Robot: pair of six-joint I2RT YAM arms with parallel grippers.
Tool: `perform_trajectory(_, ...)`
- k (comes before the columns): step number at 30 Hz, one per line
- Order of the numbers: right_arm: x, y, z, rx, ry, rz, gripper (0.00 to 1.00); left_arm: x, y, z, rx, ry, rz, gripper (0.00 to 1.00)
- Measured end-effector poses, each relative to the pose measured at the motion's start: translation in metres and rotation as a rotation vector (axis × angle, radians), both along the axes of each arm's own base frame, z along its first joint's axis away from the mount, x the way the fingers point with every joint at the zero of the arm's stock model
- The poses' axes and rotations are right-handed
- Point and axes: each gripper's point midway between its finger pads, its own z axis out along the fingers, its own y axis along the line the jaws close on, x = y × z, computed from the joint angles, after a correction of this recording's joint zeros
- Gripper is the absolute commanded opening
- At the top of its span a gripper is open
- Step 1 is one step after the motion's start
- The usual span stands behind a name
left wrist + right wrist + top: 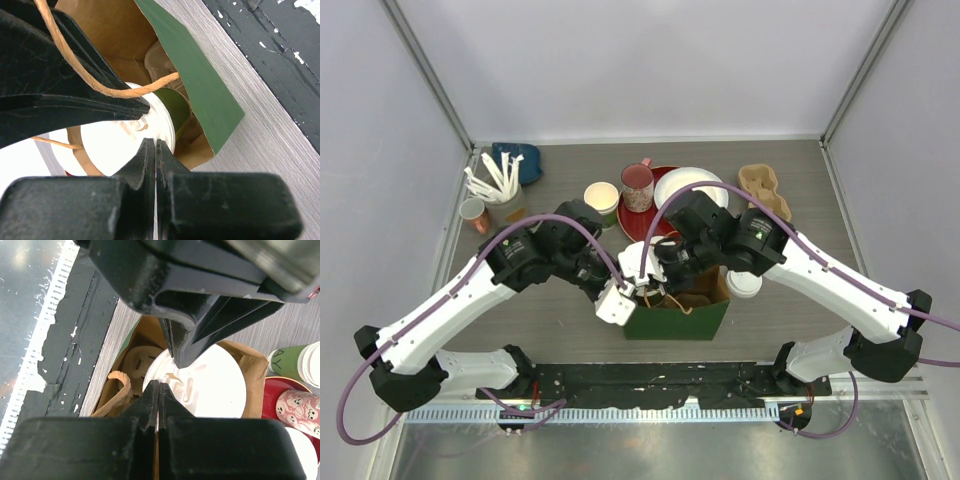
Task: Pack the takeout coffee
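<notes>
A green paper bag stands open at the table's near middle. Inside it sits a takeout coffee, a green cup under a white lid. A second lidded cup stands just right of the bag. A lidless green cup stands farther back. My left gripper is shut at the white lid of the cup in the bag. My right gripper is also shut at the lid, a brown strip between its fingers. The twine handle lies over the right gripper's finger.
A pink speckled mug stands on a red plate behind the bag, with a white bowl beside it. A cardboard cup carrier lies back right. A holder of white stirrers and a small copper cup stand back left.
</notes>
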Motion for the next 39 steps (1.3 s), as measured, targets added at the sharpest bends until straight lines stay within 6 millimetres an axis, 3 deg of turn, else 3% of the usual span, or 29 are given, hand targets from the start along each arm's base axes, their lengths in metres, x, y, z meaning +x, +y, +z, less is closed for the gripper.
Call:
perform_trajectory(8, 0.002, 0.001, -0.003, -0.006, 0.0, -0.026, 0.01, -0.001, 0.001, -0.005, -0.011, -0.003, -0.003, 0.0)
perform_trajectory(11, 0.003, 0.0, -0.007, -0.006, -0.006, -0.044, 0.01, 0.0, 0.001, -0.009, -0.021, -0.012, -0.001, 0.04)
perform_trajectory(19, 0.014, 0.002, -0.027, -0.016, 0.003, -0.154, 0.01, 0.01, 0.0, -0.014, -0.026, -0.051, 0.043, 0.31)
perform_trajectory(24, 0.02, 0.007, -0.023, 0.024, -0.003, -0.197, 0.01, 0.014, 0.0, -0.009, -0.043, -0.049, 0.078, 0.33)
perform_trajectory(29, 0.022, 0.009, -0.022, 0.062, 0.005, -0.225, 0.01, 0.015, 0.0, -0.007, -0.05, -0.02, 0.118, 0.46)
perform_trajectory(39, 0.02, 0.008, -0.007, 0.129, 0.019, -0.264, 0.01, 0.022, 0.007, 0.012, -0.092, -0.014, 0.251, 0.57)
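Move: Both hands are over the open bag, fingertips nearly together by the coffee cup's white lid. The lid's middle is about 3 cm ahead, 2 cm right and 1 cm below the left hand, and 3 cm straight ahead and 1 cm below the right hand. From the right hand, the bag's middle is some 3 cm right and 8 cm down, level fore and aft. The mug stands 20 cm ahead and 3 cm left, the loose lid 17 cm right and 1 cm ahead. Right's shut fingers dip 2.5 cm and edge forward at the lid, then rise; left opens halfway, easing 2 cm forward. ##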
